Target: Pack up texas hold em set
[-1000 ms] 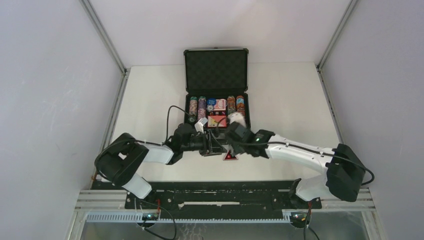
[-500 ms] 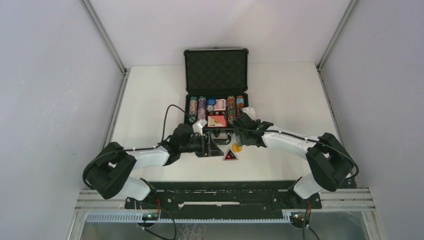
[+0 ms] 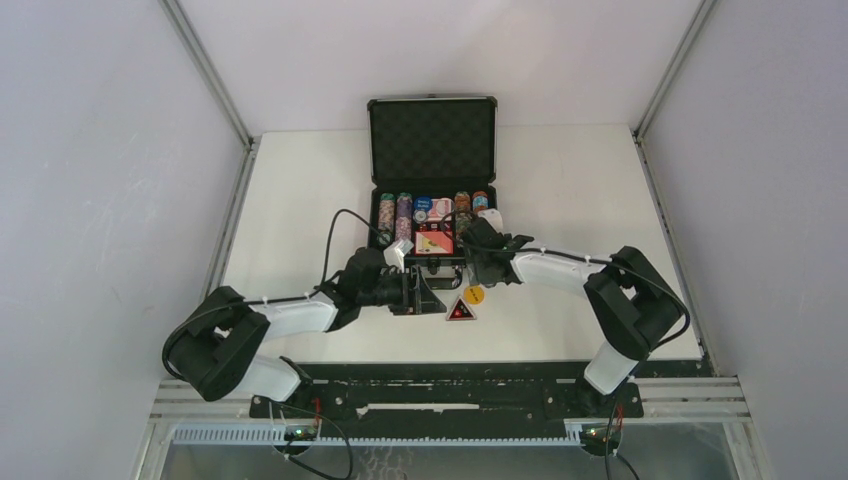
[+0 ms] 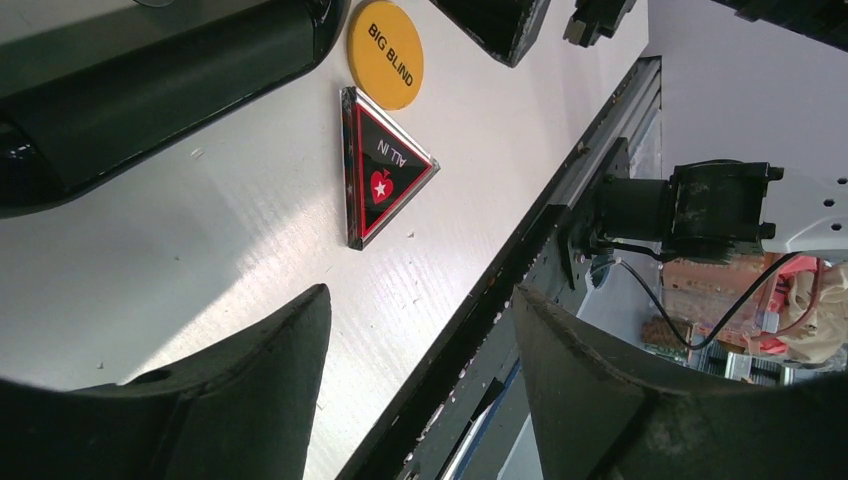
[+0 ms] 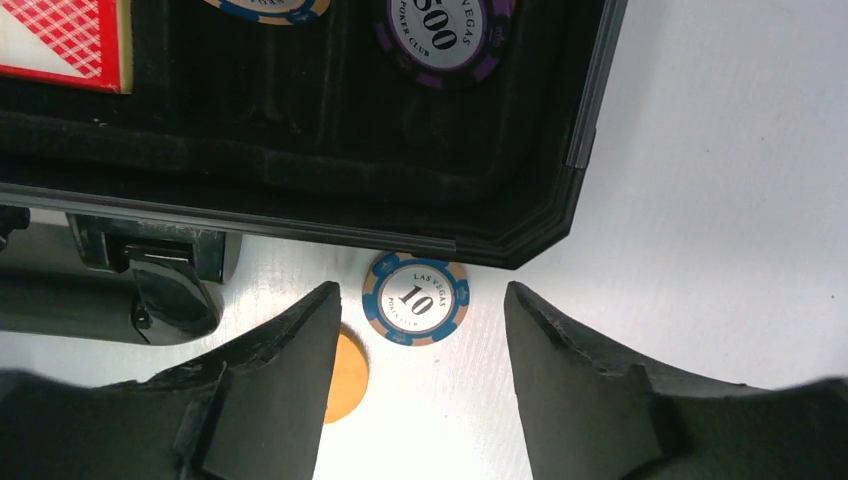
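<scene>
The black briefcase (image 3: 432, 140) lies open at the table's far middle, with rows of chips (image 3: 395, 215) and a red card box (image 3: 434, 241) in its foam. A yellow "BIG BLIND" button (image 3: 474, 295) and a triangular "ALL IN" marker (image 3: 459, 311) lie on the table in front of it, and both show in the left wrist view (image 4: 385, 55) (image 4: 385, 170). My left gripper (image 4: 420, 330) is open and empty beside the marker. My right gripper (image 5: 420, 300) is open, straddling a blue "10" chip (image 5: 415, 298) on the table at the case's front corner (image 5: 560, 200).
The case handle (image 4: 150, 70) sticks out toward the arms. The table's near edge and black rail (image 4: 540, 240) run just past the marker. A purple "500" chip (image 5: 440, 35) and a card box (image 5: 60, 40) sit inside the case. White walls enclose the table.
My right gripper has moved down toward the table near the case's front right corner. The left arm has shifted only slightly.
</scene>
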`<state>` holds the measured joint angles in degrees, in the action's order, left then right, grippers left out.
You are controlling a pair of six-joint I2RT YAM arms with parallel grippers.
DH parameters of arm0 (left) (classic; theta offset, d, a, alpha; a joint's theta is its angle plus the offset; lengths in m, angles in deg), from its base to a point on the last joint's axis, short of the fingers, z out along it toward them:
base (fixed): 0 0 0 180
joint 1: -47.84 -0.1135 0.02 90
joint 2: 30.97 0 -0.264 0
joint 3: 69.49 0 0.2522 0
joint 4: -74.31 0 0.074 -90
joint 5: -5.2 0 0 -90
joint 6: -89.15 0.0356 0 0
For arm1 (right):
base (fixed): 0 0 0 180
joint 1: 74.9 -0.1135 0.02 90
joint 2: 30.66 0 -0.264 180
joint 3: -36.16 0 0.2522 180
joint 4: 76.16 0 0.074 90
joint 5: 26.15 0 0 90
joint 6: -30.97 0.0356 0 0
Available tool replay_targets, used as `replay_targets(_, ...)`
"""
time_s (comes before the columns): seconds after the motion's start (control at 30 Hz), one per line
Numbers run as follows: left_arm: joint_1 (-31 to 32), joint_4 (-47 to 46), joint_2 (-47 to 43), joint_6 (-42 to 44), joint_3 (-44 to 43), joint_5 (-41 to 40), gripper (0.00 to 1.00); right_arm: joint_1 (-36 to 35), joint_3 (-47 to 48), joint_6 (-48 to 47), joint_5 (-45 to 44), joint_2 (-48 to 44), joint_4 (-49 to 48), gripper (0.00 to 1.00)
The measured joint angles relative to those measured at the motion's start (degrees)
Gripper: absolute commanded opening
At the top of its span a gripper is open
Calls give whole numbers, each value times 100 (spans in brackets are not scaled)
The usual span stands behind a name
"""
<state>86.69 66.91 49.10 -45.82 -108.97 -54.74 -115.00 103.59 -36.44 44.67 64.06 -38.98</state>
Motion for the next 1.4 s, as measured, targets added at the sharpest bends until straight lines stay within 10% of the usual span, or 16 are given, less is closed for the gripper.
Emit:
replay_targets(0.53,0,57,0,0,0,7,71,26,-280,15,177,-22,-396,40)
replay_targets(1.4,0,55,0,-2,0,31,71,-1781,-1399,1259,442,-1285,146,38)
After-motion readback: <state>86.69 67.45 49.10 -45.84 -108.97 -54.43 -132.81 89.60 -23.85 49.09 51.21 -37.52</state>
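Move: The 10 chip lies between and just below the right hand's open fingertips, about 1 cm back and 2 cm down, by the poker case's front right corner. The yellow BIG BLIND button is some 4 cm back and 5 cm left of that hand, the ALL IN triangle about 8 cm back and 7 cm left, and the case handle roughly 12 cm left, level fore and aft. From the left hand the chip is about 13 cm right, 8 cm forward and 6 cm lower. The right hand sinks about 1 cm over the 10 chip while its fingers close to roughly half their gap, then draws back low over the table, taking the chip with it out from the case's front edge. It leaves the chip behind and carries on back, some 12 cm in all, veering about 4 cm left in the last part and turning slightly counter-clockwise, to end behind the ALL IN triangle and BIG BLIND button with the fingers part open and empty. ##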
